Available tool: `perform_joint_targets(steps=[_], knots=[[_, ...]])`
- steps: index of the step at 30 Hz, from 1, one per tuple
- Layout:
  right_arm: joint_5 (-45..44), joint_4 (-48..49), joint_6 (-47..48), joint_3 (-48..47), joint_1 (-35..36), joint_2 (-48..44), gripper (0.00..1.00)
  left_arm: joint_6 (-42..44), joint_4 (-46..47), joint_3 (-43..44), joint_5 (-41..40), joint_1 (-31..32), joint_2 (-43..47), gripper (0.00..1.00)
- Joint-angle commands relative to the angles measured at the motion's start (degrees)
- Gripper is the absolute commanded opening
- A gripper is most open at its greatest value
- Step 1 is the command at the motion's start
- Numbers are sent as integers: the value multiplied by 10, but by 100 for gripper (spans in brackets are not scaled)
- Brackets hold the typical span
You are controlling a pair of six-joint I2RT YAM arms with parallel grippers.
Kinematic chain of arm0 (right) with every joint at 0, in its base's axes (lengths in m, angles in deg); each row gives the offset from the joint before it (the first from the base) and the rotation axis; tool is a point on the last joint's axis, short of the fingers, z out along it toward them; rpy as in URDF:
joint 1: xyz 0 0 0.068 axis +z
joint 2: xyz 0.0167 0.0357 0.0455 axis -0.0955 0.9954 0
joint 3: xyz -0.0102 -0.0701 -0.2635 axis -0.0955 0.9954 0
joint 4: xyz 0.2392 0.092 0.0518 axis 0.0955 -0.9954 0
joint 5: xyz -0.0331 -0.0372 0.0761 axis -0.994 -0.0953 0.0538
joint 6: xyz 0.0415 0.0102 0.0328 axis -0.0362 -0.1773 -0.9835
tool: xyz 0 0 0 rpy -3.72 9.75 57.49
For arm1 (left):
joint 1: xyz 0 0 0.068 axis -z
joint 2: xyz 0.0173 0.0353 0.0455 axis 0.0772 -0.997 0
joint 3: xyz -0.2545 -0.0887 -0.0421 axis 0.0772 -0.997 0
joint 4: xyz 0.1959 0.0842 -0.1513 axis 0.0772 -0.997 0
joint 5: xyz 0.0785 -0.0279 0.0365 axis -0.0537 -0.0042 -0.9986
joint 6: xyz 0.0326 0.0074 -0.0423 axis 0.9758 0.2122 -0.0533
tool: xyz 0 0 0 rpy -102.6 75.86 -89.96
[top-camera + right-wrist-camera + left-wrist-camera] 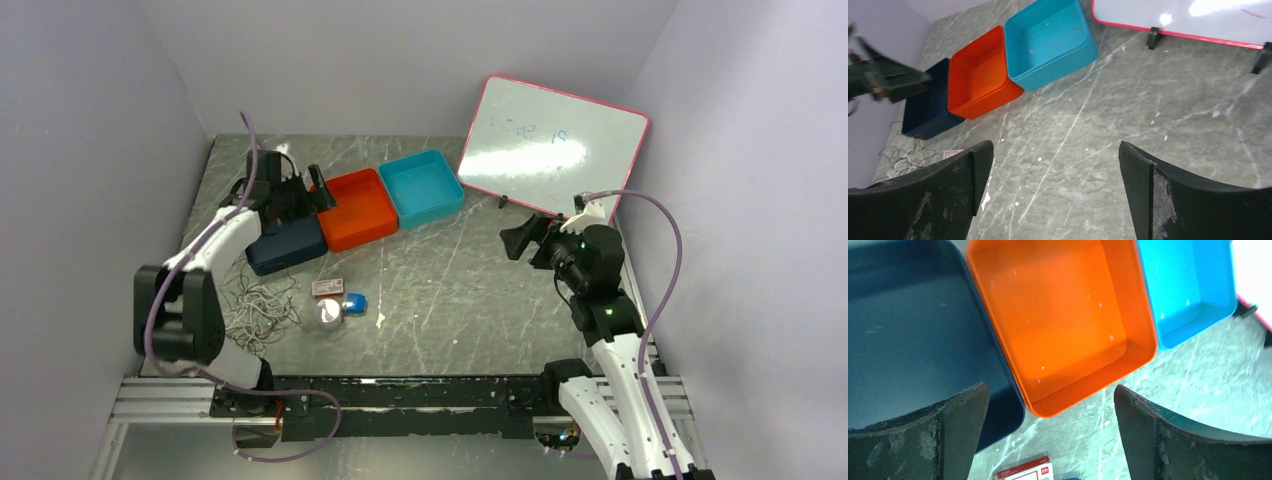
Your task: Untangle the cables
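The cables (258, 308) lie in a loose tangle of thin white and dark loops on the table, near the left arm's base. The right wrist view catches them at its left edge (902, 156). My left gripper (321, 192) hangs open above the near corners of the navy tray (290, 248) and the orange tray (358, 208), well beyond the tangle. In its own view the left gripper (1050, 390) holds nothing. My right gripper (518, 241) is open over bare table at the right, far from the cables; nothing sits between its fingers (1055, 146).
Three empty trays stand in a row at the back: navy (908, 330), orange (1063, 315), blue (425, 187). A pink-framed whiteboard (553, 150) leans at the back right. A small red-and-white box (328, 288), a blue object (355, 304) and a silvery round thing (329, 314) lie beside the tangle.
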Motion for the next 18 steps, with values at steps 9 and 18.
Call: perform_joint_targets(steps=[9,18], knots=[[-42,-41,19,-20,-6,32,98,-22,-132,-31,-253,-8,307,99],[34,1,-2,-18,13,66,98,-72,-303,-53,-302,-9,413,99]])
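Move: The cables lie in a pile on the table about 18 cm back and 14 cm left of the left gripper, some 10 cm below it. The dark blue tray is 3 cm back and 9 cm left, the orange tray 4 cm ahead and 6 cm right; the small red-and-white box is 12 cm straight back. From the right gripper the cables are about 46 cm left, 3 cm back and 22 cm lower. Swing the open left gripper swiftly up out of the trays, about 16 cm, drawing it back and left towards the cable side, then let it sink some 4 cm as it keeps going back. Turn it about 20 degrees counter-clockwise and tip its fingers up, easing part of that tip off again. Lower the open right gripper about 3 cm, dipping its fingers slightly. ##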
